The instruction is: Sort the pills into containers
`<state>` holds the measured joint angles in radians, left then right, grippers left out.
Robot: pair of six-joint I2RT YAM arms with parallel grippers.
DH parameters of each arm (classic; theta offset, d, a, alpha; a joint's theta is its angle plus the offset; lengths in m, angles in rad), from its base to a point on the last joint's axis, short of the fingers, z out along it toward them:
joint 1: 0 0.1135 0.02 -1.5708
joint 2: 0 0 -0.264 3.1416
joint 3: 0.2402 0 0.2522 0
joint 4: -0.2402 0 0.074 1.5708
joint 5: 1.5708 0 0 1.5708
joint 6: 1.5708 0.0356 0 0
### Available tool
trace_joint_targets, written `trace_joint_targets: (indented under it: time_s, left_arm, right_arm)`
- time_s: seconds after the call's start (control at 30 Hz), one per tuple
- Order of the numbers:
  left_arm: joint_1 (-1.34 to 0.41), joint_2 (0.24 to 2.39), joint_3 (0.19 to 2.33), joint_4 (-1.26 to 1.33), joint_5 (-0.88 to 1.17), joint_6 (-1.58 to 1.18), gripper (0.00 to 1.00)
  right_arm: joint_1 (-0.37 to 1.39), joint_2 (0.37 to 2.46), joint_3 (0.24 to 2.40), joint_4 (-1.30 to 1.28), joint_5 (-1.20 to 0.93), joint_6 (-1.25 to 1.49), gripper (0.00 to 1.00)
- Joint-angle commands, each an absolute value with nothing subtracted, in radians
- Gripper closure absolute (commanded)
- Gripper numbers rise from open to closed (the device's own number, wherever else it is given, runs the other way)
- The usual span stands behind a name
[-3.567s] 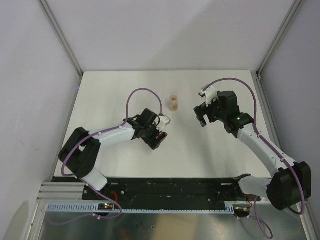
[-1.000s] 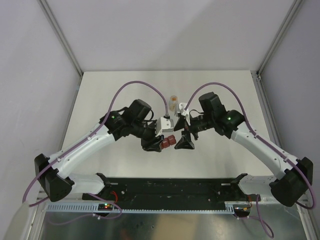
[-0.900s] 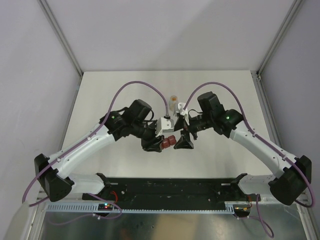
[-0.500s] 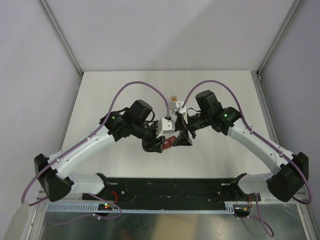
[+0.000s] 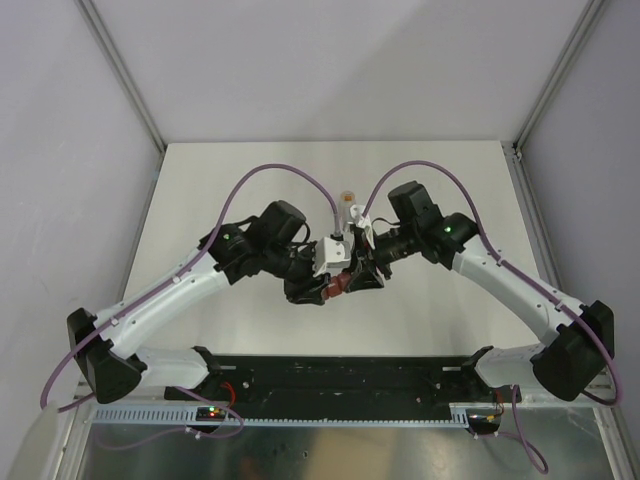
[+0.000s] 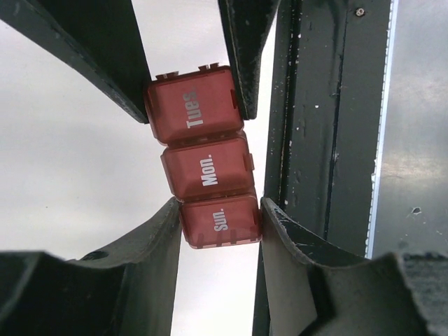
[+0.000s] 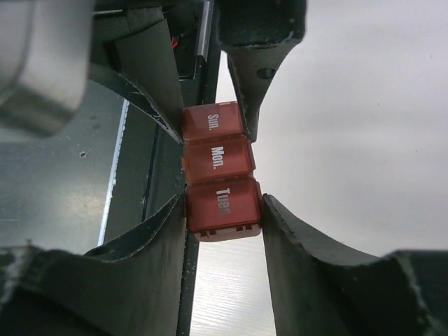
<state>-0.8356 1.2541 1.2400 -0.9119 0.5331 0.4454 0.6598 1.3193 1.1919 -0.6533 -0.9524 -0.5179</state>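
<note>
The containers (image 5: 338, 283) are one dark red strip of three lidded compartments marked Sun., Mon. and Tues., held in the air between both arms. My left gripper (image 6: 220, 210) is shut on the Sun. end of the strip (image 6: 206, 164). My right gripper (image 7: 222, 204) has its fingers against both sides of the Tues. end of the strip (image 7: 218, 171). All three lids are down. The pills (image 5: 346, 198) show as an orange-tan mass inside a small clear vial (image 5: 346, 203) standing on the table just behind the two grippers.
The white table (image 5: 250, 180) is walled by grey panels and metal posts on three sides. A black mounting rail (image 5: 340, 375) runs along the near edge below the held strip. Purple cables loop above both wrists.
My right gripper has moved left onto the strip's Tues. end and closed its jaws from wide open onto it. The left gripper has closed on the strip and lifted it well above the table.
</note>
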Motion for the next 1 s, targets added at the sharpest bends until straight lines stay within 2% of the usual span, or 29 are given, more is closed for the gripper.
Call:
trace_joint_targets:
  time_s: [0.0, 0.17, 0.3, 0.47, 0.53, 0.63, 0.87, 0.97]
  left_arm:
    - [-0.861, 1.225, 1.262, -0.896, 0.443, 0.437, 1.00]
    - [-0.877, 1.228, 1.259, -0.865, 0.333, 0.413, 1.00]
    - [-0.904, 1.237, 1.262, -0.856, 0.241, 0.399, 1.00]
    - [-0.929, 1.254, 1.261, -0.854, 0.164, 0.393, 1.00]
    - [-0.934, 1.258, 1.261, -0.854, 0.150, 0.392, 1.00]
    - [-0.940, 1.264, 1.261, -0.855, 0.131, 0.393, 1.00]
    - [-0.950, 1.266, 1.265, -0.853, 0.127, 0.391, 1.00]
    - [-0.952, 1.259, 1.263, -0.854, 0.138, 0.390, 1.00]
  right_arm:
    - [0.639, 1.340, 1.250, -0.626, -1.019, -0.466, 0.64]
    - [0.606, 1.373, 1.261, -0.589, -1.072, -0.375, 0.69]
    - [0.588, 1.398, 1.274, -0.575, -1.087, -0.313, 0.67]
    - [0.584, 1.407, 1.279, -0.569, -1.062, -0.280, 0.44]
    - [0.584, 1.406, 1.280, -0.565, -1.043, -0.274, 0.37]
    - [0.585, 1.405, 1.283, -0.565, -1.015, -0.269, 0.31]
    - [0.586, 1.410, 1.285, -0.574, -0.986, -0.279, 0.28]
    - [0.588, 1.404, 1.285, -0.603, -0.982, -0.325, 0.20]
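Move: The red pillbox spans the two grippers. The left already holds its Sun. end, so its middle lies about 3 cm right and 1 cm ahead. The right hand's fingers are already closed on the Tues. end, its middle some 3 cm left and 1 cm back, near fingertip height. The pill bottle stands on the table about 25 cm ahead of the left hand, 4 cm right and 16 cm lower; from the right hand, about 23 cm straight ahead. Both hands grip the pillbox at first and carry it forward together; midway the right opens its fingers and lets go of the Tues. end, its wrist turning about 15 degrees. Each hand travels about 3 cm forward, towards the pill bottle, the left also sinking 1 cm. The left keeps its pinch on the Sun. end as its fingers swing round to point more forward. ##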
